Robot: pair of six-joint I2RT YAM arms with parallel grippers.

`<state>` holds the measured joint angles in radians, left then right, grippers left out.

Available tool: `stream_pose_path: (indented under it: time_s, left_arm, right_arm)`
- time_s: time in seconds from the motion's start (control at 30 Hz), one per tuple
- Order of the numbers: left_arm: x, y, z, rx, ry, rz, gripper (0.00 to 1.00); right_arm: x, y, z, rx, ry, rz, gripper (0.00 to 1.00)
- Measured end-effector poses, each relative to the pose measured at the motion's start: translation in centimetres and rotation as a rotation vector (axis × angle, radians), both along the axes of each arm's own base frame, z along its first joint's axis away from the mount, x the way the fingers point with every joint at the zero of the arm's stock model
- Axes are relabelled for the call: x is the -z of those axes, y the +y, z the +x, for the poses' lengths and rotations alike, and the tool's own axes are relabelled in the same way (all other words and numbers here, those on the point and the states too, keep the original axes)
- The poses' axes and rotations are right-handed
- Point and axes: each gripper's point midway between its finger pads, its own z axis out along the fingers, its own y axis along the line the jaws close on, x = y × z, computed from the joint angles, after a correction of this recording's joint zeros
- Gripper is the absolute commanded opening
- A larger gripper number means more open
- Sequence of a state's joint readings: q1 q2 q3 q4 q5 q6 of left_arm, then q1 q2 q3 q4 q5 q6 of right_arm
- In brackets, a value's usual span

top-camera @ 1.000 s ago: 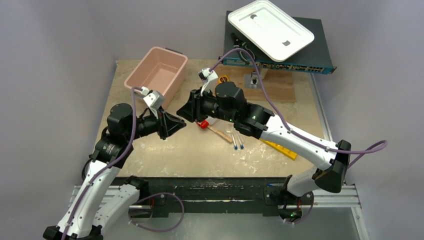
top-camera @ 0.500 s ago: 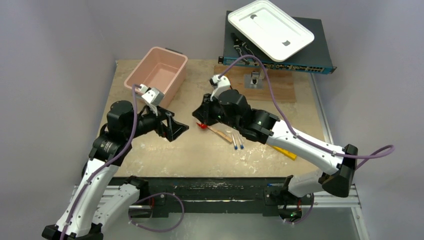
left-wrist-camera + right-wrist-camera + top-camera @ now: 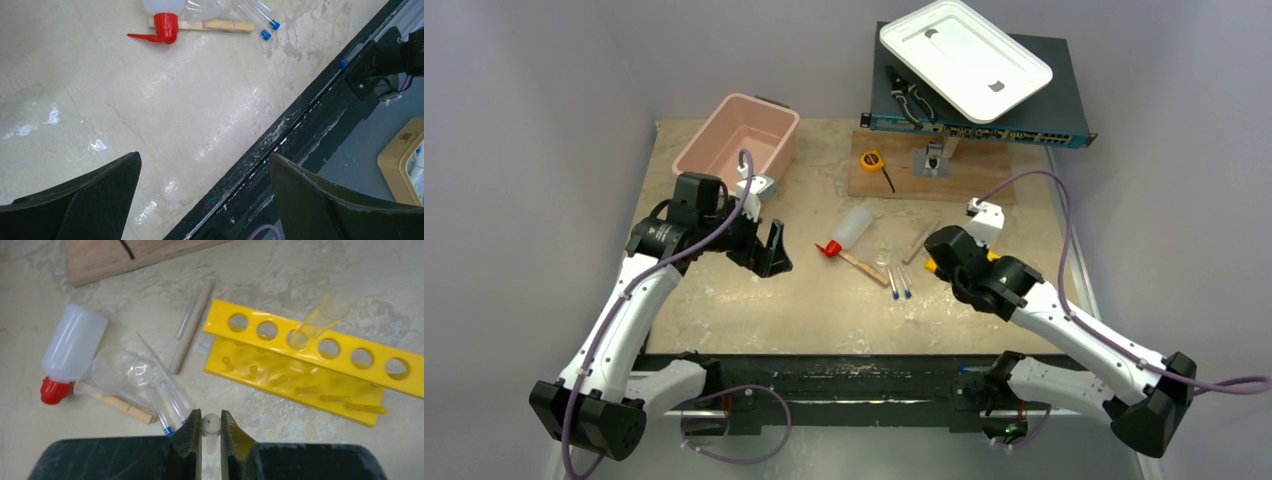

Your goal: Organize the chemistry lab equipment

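Observation:
In the right wrist view, my right gripper (image 3: 211, 416) is shut on a thin clear tube (image 3: 211, 424), seen end-on, well above the table. Ahead of it lies the yellow holed rack (image 3: 310, 360), with one clear tube (image 3: 322, 315) leaning in a hole. To the left are the squeeze bottle (image 3: 72, 350) with its red nozzle, blue-tipped tubes (image 3: 165, 405) and a wooden stick (image 3: 192, 325). My left gripper (image 3: 774, 252) stands open and empty left of the bottle (image 3: 852, 226). In the top view the right arm hides most of the rack.
A pink bin (image 3: 739, 140) stands at the back left. A yellow tape measure (image 3: 871, 160) lies on a wooden board (image 3: 964, 180). Behind it, pliers (image 3: 909, 100) and a white tray (image 3: 964, 55) rest on a black box. A wooden clip (image 3: 122, 407) lies by the bottle.
The right arm has swung back from the middle to the right, over the rack, its jaws now shut on a tube. The left gripper has opened and moved lower.

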<state>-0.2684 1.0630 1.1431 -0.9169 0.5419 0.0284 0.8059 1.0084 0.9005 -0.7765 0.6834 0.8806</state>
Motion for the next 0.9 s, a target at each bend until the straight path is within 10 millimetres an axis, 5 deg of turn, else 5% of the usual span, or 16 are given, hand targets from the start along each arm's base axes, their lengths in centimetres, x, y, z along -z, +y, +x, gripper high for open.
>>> stream_pose_path:
  time_s: [0.43, 0.9]
  left_arm:
    - [0.9, 0.6, -1.1, 0.059, 0.014, 0.053, 1.00]
    - [0.7, 0.5, -0.9, 0.060, 0.014, 0.051, 1.00]
  right_arm:
    - [0.1, -5.8, 1.5, 0.267, -0.063, -0.176, 0.00]
    - [0.0, -6.0, 3.9, 0.319, -0.139, -0.229, 0.00]
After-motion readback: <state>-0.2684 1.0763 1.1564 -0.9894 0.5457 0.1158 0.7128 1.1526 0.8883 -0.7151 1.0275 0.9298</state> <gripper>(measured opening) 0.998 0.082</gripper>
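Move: The yellow test-tube rack, where the right hand is taking its slender tube, has its middle about 13 cm to this hand's right, 6 cm ahead and 14 below. The wooden stick lies some 15 cm ahead and 1 cm right; the blue-capped tubes about 6 cm ahead and 4 cm left, both some 16 below. From the left hand the rack is roughly 43 cm right, 6 ahead, 20 below. The right hand carries its still-gripped tube about 6 cm right, then 4 cm forward towards the rack, turning clockwise. ##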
